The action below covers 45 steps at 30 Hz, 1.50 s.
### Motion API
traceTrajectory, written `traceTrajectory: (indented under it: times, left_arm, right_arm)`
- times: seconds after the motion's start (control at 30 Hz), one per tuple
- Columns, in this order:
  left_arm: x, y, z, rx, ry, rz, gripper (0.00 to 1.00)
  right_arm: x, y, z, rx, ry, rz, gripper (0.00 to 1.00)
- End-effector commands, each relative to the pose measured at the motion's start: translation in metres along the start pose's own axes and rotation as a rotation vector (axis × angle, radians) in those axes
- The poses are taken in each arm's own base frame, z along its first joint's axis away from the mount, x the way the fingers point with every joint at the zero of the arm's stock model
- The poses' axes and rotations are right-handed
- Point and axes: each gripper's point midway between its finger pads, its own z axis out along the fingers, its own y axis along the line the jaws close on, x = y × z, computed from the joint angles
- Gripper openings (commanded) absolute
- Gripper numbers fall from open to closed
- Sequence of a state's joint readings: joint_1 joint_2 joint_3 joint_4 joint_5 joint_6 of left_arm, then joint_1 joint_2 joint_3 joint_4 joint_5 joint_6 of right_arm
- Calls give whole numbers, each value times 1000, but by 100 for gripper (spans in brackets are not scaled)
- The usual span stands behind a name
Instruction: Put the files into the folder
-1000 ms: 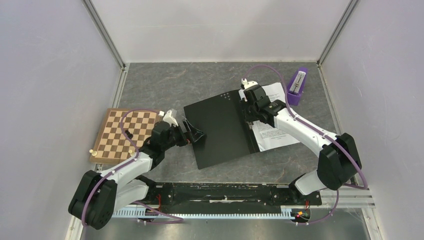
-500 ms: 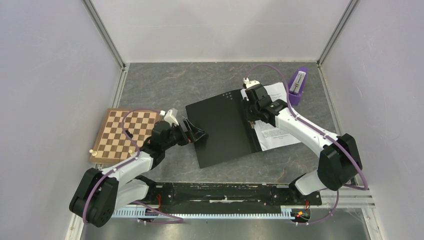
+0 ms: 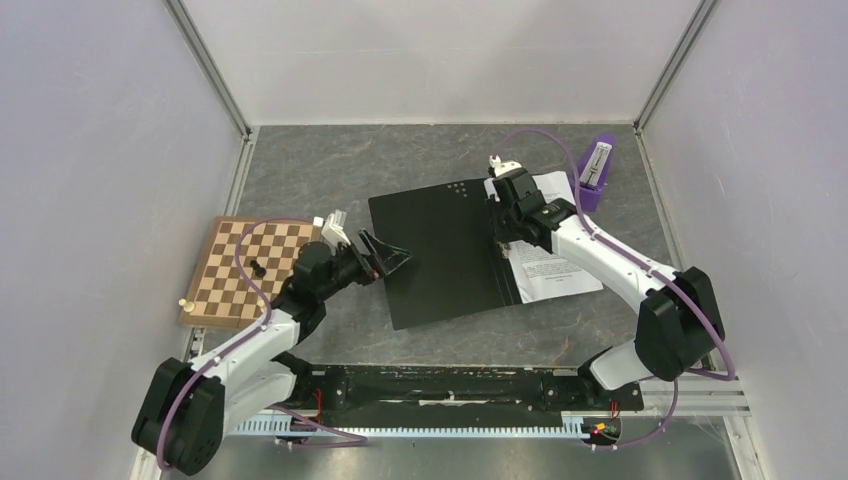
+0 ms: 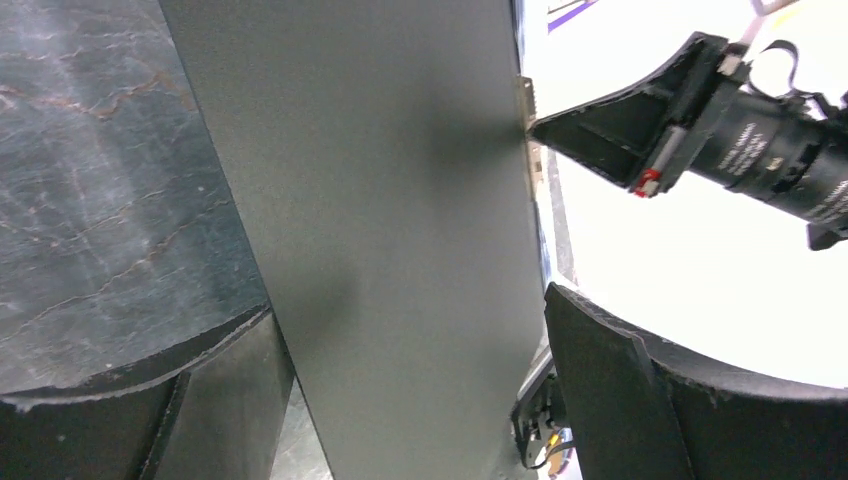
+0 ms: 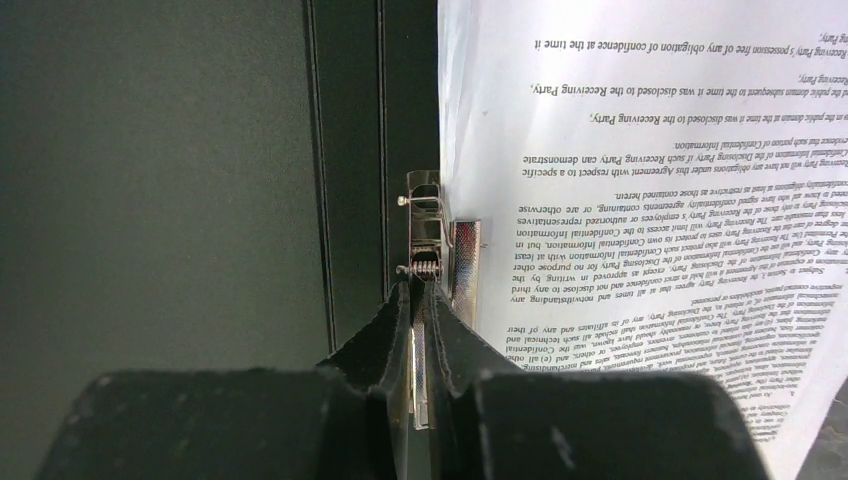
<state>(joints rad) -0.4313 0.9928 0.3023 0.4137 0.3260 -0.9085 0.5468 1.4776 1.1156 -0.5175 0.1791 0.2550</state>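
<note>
The folder (image 3: pixel 440 255) lies open, black inside up, in the middle of the table. The files (image 3: pixel 556 262) rest on its right half, printed text showing (image 5: pixel 640 190). My right gripper (image 3: pixel 500 232) is at the spine, shut on the upright lever of the metal spine clip (image 5: pixel 428 262); its fingers (image 5: pixel 380 345) pinch the lever from both sides. My left gripper (image 3: pixel 386 254) hovers open at the left edge of the black cover (image 4: pixel 380 200), nothing between its fingers (image 4: pixel 610 370). The right gripper (image 4: pixel 625 125) also shows in the left wrist view.
A checkered chessboard (image 3: pixel 225 285) lies at the left edge with a black piece (image 3: pixel 258 268) and a white piece (image 3: pixel 183 302) on it. A purple metronome-like object (image 3: pixel 595 172) stands at the back right. Walls close in on three sides.
My left gripper has drawn up and slightly back toward the far left, still open. The folder has turned a little. The right gripper stays shut on the clip lever.
</note>
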Motion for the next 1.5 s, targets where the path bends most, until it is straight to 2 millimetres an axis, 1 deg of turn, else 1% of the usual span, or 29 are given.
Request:
traceTrajectory:
  times: [0.0,0.1,0.2,0.27,0.33,0.37,0.47,0.7,0.83,0.87,0.97,1.0,1.13,1.17,1.23,1.33,1.47]
  left_arm:
    - [-20,-39,-5,85,-23,-20,95]
    - [-23,-47,-4,89,-4,-24,95]
    - [-27,-52,-4,61,18,-16,95]
    - [-30,-48,-4,6,30,-2,95]
    - [-34,-41,-6,-77,49,26,95]
    - [-34,-36,-7,-124,68,44,95]
    - [-39,-30,-10,-206,101,91,95]
    - [-50,-24,-13,-309,137,173,95]
    - [-56,-24,-19,-337,126,210,95]
    - [-58,-24,-21,-342,124,218,95]
    - [-60,-25,-22,-350,128,236,95]
    - [-61,-27,-22,-346,132,243,95]
    - [-61,-35,-18,-318,156,241,95]
    - [-61,-36,-17,-312,157,239,95]
    - [-61,-42,-16,-288,158,235,95]
    - [-62,-54,-14,-242,165,220,95]
    - [-64,-77,-9,-153,168,192,95]
  right_arm:
    - [-20,14,-8,-70,-93,42,0]
    - [-11,21,-3,-105,-82,72,0]
    - [-2,29,3,-133,-72,107,0]
    - [3,36,7,-153,-67,132,0]
    - [10,45,13,-170,-61,159,0]
    - [12,50,15,-180,-60,175,0]
    - [19,72,22,-197,-60,211,0]
    - [37,126,42,-264,-39,307,0]
    - [44,144,51,-302,-19,331,0]
    - [45,146,52,-309,-12,333,2]
    - [40,152,48,-331,-19,323,21]
    - [37,153,46,-337,-25,321,27]
    - [22,154,35,-354,-66,301,46]
    - [21,152,32,-349,-70,292,50]
    - [15,146,25,-330,-93,273,54]
    - [9,124,19,-281,-121,260,57]
    - [7,88,13,-229,-136,263,62]
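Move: The folder's metal clip is in the right hand's shut fingers, with the file stack's middle some 10 cm to that hand's right. Clip and folder are off the table; their landing spot is about 12 cm left, 5 cm back and 11 cm below. The metronome stands 20 cm right and 19 cm farther out. The left cover's middle lies roughly 11 cm right of the left hand and 2 cm ahead, its outer edge between those open fingers. The folder, carried by its clip, is lowered about 9 cm while the right hand takes it some 12 cm left and 5 cm back; that hand then opens, lets go of the clip and rises about 5 cm. The left hand, fingers wide around the cover's outer edge, lifts it about 6 cm, dips slightly to the left as its left side rolls up some 20 degrees, then rises again. ##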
